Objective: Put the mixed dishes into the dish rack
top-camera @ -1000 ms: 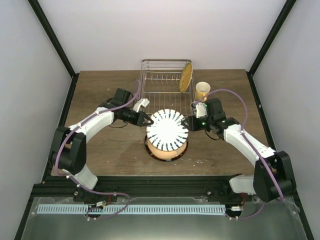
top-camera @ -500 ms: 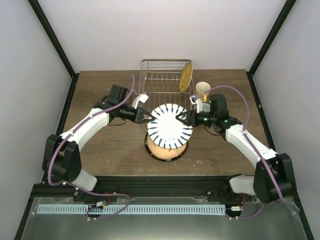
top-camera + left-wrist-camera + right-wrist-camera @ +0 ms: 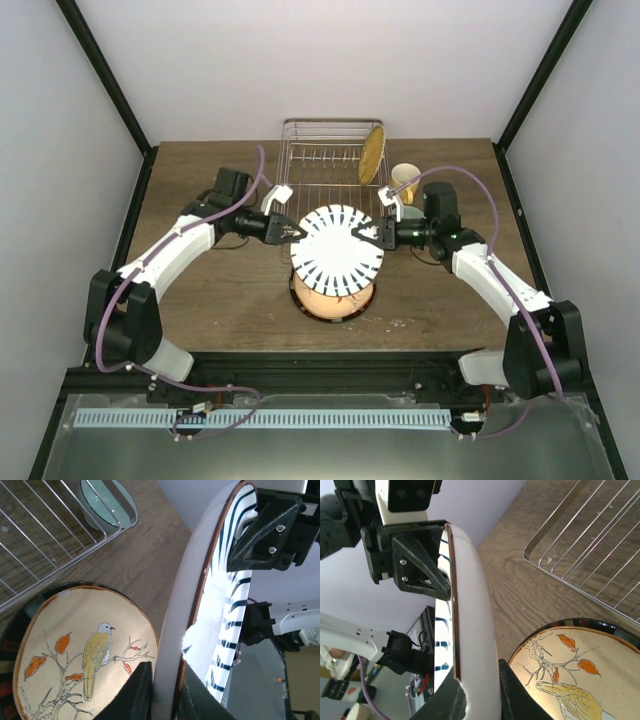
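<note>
Both grippers hold the white plate with black radial stripes by opposite rims, lifted and tilted above the table. My left gripper is shut on its left rim. My right gripper is shut on its right rim. Below it lies the dark-rimmed plate with a beige centre and a bird picture, also in the left wrist view and the right wrist view. The silver wire dish rack stands behind, with the woven yellow-tan plate upright in it. The yellow mug stands right of the rack. The mint-green bowl sits beside the rack.
The wooden table ends at a black frame rail at the front. Dark corner posts run up at left and right. The rack's wire edge shows in the left wrist view and the right wrist view.
Both grippers have raised the striped plate off the bird plate and carried it a little towards the rack, tilting it more upright.
</note>
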Available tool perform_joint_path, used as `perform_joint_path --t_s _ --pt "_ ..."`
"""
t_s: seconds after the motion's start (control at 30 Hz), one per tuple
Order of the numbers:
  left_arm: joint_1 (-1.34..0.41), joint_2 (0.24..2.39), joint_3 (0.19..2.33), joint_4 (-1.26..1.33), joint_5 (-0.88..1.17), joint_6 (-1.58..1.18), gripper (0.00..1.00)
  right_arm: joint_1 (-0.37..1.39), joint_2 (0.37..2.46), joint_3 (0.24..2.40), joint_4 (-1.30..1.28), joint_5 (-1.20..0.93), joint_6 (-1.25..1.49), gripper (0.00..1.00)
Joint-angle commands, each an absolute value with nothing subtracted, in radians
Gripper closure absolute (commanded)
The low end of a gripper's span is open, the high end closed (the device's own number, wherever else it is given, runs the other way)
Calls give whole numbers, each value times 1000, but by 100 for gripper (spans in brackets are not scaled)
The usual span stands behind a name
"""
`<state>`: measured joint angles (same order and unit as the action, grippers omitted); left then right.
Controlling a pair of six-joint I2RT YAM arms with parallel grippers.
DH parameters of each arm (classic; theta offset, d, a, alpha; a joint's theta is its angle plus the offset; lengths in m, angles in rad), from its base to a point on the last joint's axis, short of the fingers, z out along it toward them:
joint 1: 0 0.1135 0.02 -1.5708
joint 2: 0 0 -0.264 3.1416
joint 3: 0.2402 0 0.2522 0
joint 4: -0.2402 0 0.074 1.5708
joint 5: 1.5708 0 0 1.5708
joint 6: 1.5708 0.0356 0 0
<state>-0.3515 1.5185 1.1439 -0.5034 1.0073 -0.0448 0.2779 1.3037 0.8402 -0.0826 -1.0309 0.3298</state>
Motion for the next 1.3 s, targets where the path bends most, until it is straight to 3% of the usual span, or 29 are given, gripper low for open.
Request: perform_joint_path --t_s 0.0,0.23,0.33,0.7,0.97,1.27 --pt "-353 1509 1226 -409 1070 -91 78 305 1327 893 -196 -1050 230 99" --pt "-346 1512 1237 -455 968 -62 42 302 1332 925 -216 -1028 215 99" --pt "-339 1503 1229 -483 934 -41 34 297 1336 929 -218 -1012 211 99" --pt "-189 1352 1209 -385 785 -112 33 293 1372 1159 -328 -783 172 99" --pt "-172 1250 1223 -361 500 -105 32 354 1450 1407 -301 -306 120 99" --pt "-171 1191 1137 -308 466 -146 32 487 1730 1730 -203 241 42 99"
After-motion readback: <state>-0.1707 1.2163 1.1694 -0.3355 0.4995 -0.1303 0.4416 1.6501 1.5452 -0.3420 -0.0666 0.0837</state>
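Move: The striped plate is held at its rim by both hands. The rack's free slots, beside the woven plate, lie about 26 cm ahead, 3 cm left and 18 cm below the right hand; from the left hand they are some 25 cm ahead, 9 cm right and 17 cm below. From the right hand, the woven plate stands about 27 cm ahead, 5 cm right, the yellow mug 22 cm ahead, 14 cm right, and the bird plate 3 cm back, 5 cm left. The left hand opens, lets go of the striped plate's rim and draws off about 11 cm left and as far up, edging forward and turning counter-clockwise. The right hand keeps its pinch, dips a few centimetres, then carries the plate forward about 18 cm and up over the rack towards the free slots, swinging clockwise some 35 degrees to bring it edge-down. ##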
